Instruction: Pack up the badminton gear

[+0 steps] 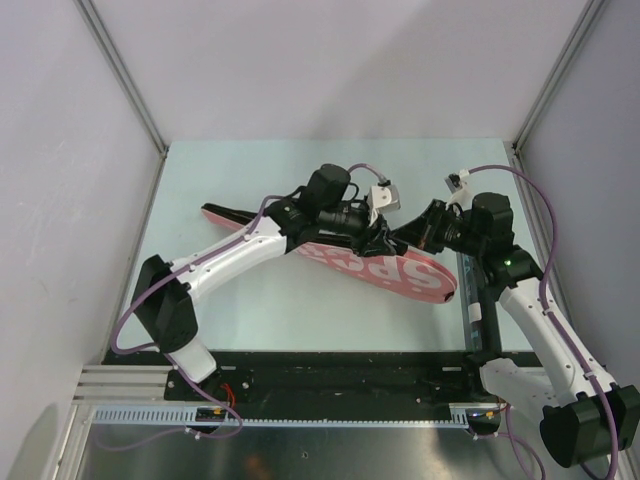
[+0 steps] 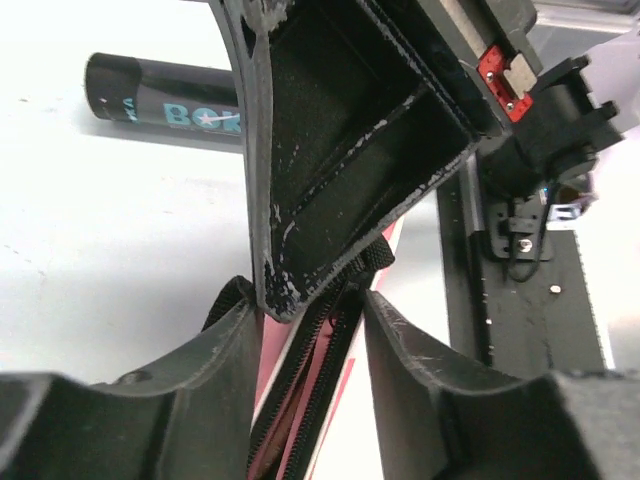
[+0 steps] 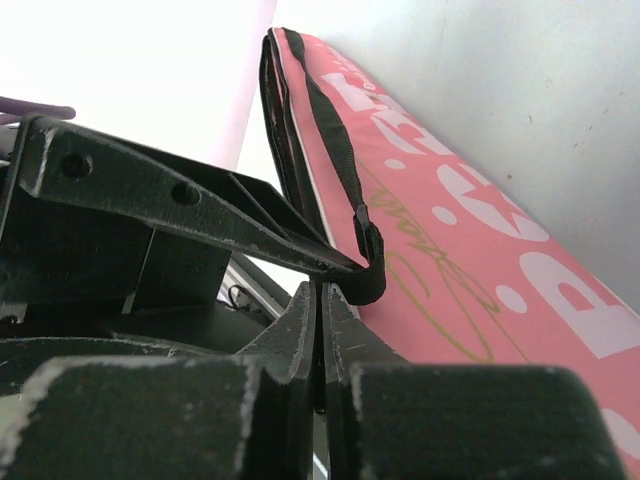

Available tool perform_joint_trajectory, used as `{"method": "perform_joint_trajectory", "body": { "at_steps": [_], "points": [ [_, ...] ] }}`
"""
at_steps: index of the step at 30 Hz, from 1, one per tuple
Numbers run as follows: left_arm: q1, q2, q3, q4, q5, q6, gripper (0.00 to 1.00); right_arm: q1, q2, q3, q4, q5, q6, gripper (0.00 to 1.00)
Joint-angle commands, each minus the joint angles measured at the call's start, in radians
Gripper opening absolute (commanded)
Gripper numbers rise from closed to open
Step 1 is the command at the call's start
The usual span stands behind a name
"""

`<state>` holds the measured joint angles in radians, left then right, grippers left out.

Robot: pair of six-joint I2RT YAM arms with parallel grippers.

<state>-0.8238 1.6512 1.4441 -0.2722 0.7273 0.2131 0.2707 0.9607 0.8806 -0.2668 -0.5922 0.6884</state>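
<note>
The pink racket-shaped bag [image 1: 420, 275] with white lettering lies slanted across the table, its black zipper [image 2: 320, 380] partly apart. My left gripper [image 1: 378, 238] stands open astride that zipper edge [image 2: 312, 345], the fingers clear of it on both sides. My right gripper [image 1: 402, 238] meets it from the right, shut [image 3: 320, 300], its tips on a black strap loop [image 3: 368, 270] on the bag's rim [image 3: 480, 250]. The strap is pinched between its pads. One left finger [image 3: 200, 200] crosses the right wrist view. A dark tube [image 2: 160, 100] with teal lettering lies beyond.
A metal rail [image 1: 465, 310] runs along the table's right edge beside the right arm's base. White walls enclose the table [image 1: 300, 310] on the left, back and right. The slotted frame [image 1: 330, 415] lies at the near edge.
</note>
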Motion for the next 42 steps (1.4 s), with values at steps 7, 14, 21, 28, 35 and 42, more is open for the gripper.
{"method": "perform_joint_trajectory", "body": {
  "at_steps": [7,14,21,28,35,42],
  "points": [
    [-0.086,-0.025,-0.005,0.028,-0.154,0.163,0.38,-0.002,-0.045,0.008,0.029,-0.012,0.003,0.00],
    [-0.087,-0.086,-0.068,0.088,-0.172,0.147,0.09,-0.022,-0.071,0.008,-0.037,0.041,-0.059,0.00],
    [-0.075,-0.125,-0.123,0.090,-0.131,0.121,0.00,-0.133,-0.094,0.009,-0.112,0.026,-0.193,0.25],
    [-0.037,-0.127,-0.105,0.091,-0.068,0.030,0.00,-0.136,-0.111,0.009,-0.190,-0.124,-0.349,0.57],
    [0.032,-0.082,-0.056,0.091,0.041,-0.093,0.00,-0.087,-0.197,0.008,-0.258,-0.121,-0.517,0.88],
    [0.077,-0.051,-0.037,0.087,0.113,-0.155,0.00,0.038,-0.165,0.006,-0.327,0.049,-0.570,0.88]
  ]
}}
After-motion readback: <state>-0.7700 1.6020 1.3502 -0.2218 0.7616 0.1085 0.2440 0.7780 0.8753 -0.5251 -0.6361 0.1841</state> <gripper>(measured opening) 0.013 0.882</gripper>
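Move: The left hand goes for the black zip edges at the strap's root, held up in the right fingers: roughly 3 cm to its right, 1 cm lower, level fore and aft. For the shut right hand this pinched spot is right at its fingertips. From the right hand, the bag's rounded end is about 10 cm right, 9 cm back and 8 cm lower, and the shuttle tube some 17 cm right, 12 cm back and well below. The left fingers shut on the bag's zip edges beside the strap loop while the right still pinches there; the right then lets go and opens wide, drawing about 5 cm right, then back beside the bag towards its rounded end, rolling some 25 degrees about its own length. The left keeps its pinch, easing back, then pulling left nearly 3 cm. ##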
